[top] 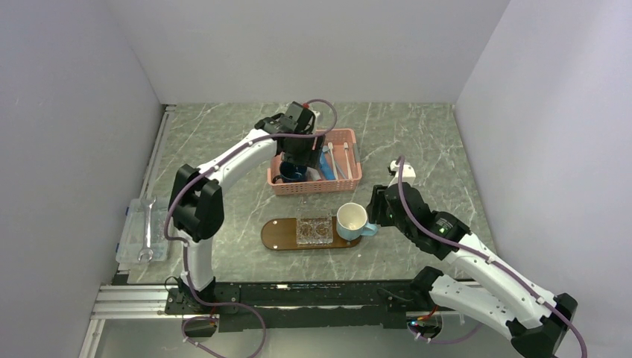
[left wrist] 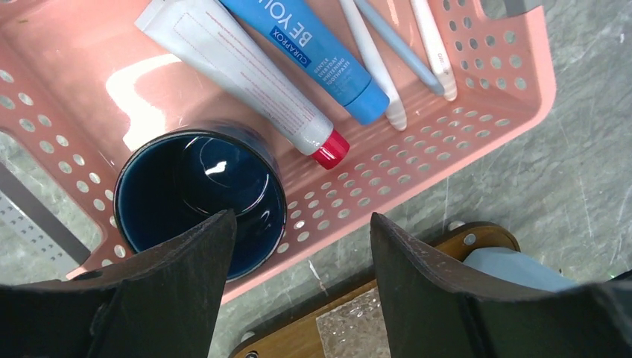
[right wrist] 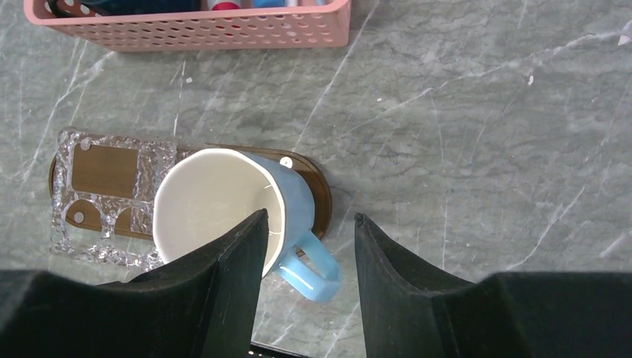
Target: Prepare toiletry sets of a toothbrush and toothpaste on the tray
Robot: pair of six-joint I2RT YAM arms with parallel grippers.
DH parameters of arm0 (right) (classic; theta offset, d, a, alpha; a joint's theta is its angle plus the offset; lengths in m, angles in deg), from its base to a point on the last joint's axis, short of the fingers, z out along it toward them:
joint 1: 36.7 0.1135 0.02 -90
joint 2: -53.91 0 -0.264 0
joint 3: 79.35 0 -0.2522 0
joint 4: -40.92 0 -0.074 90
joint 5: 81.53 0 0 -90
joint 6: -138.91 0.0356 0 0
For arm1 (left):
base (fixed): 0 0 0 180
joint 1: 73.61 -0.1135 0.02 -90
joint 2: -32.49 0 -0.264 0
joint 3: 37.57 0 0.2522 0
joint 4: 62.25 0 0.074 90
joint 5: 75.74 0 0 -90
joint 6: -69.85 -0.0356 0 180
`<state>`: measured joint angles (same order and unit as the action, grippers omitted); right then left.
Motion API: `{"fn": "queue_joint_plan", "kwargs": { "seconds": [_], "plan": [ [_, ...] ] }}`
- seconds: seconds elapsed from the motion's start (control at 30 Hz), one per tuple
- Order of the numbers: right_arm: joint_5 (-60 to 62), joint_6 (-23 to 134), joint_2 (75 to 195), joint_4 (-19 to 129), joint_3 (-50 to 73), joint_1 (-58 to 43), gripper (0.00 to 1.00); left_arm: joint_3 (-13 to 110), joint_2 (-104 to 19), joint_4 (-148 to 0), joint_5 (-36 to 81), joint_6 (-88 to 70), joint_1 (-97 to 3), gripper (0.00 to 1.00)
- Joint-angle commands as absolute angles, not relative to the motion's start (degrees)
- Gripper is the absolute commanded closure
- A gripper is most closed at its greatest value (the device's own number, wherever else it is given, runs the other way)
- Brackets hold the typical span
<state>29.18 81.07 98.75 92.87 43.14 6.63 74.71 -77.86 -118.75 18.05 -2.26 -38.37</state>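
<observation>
Several white toothbrushes [left wrist: 370,56] [top: 344,160] lie in a pink basket [left wrist: 477,112] [top: 350,179] beside a blue toothpaste tube [left wrist: 313,52] [top: 328,162] and a white tube with a red cap [left wrist: 238,71]. The dark-brown tray [top: 276,235] [right wrist: 322,195] [left wrist: 288,335] lies in front of the basket and carries no toothbrush or toothpaste. My left gripper [left wrist: 302,220] [top: 298,160] hangs open over the basket's near wall, one finger in front of a dark blue mug [left wrist: 200,198]. My right gripper [right wrist: 311,216] [top: 373,212] is open by the tray's right end.
A light blue mug [right wrist: 216,209] [top: 352,220] stands on the tray's right end, its handle [right wrist: 313,265] lower than my right fingers. A clear square dish [top: 314,231] [right wrist: 112,224] sits mid-tray. A clear box with a wrench [top: 145,231] lies far left.
</observation>
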Motion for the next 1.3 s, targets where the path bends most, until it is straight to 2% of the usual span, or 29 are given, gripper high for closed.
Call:
{"fn": "queue_joint_plan", "kwargs": {
  "seconds": [0.0, 0.5, 0.87, 1.07, 1.27],
  "plan": [
    [29.84, 81.95, 97.28, 93.42, 43.89, 6.81, 0.51, 78.20, -79.95, -119.31, 18.54, -2.04, -37.85, 0.29],
    [28.69, 81.26, 96.58, 92.65, 44.61, 6.73, 0.51, 79.23, -86.03, -119.40, 16.64, -2.99, -37.54, 0.40],
    [28.64, 81.08, 96.98, 92.40, 44.61, 6.81, 0.51, 80.56, -87.90, -120.34, 14.44, -3.77, -37.47, 0.73],
    [28.69, 81.08, 97.13, 92.21, 44.74, 6.78, 0.51, 81.13, -87.50, -120.26, 12.37, -4.24, -37.45, 1.00],
    [28.74, 81.03, 97.78, 92.26, 44.20, 6.81, 0.51, 83.80, -86.83, -120.73, 11.50, -5.14, -37.52, 1.00]
  ]
}}
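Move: The navy cup stands in the pink basket, its middle about 3 cm ahead of the left hand, 3 cm to its left and 9 cm below. The white toothpaste lies about 5 cm to the cup's right and 2 cm farther out; the blue toothpaste is about 4 cm farther right again, both low in the basket. From the right hand the cup is roughly 11 cm ahead, 21 cm to its left and 12 cm below. The left fingers shut on the navy cup's wall at its near right side, one finger inside the rim and one outside. The hand first sinks about 6 cm almost straight down, beside the white toothpaste; there the fingers close from wide open to nearly shut, while the hand eases about 1 cm forward. ##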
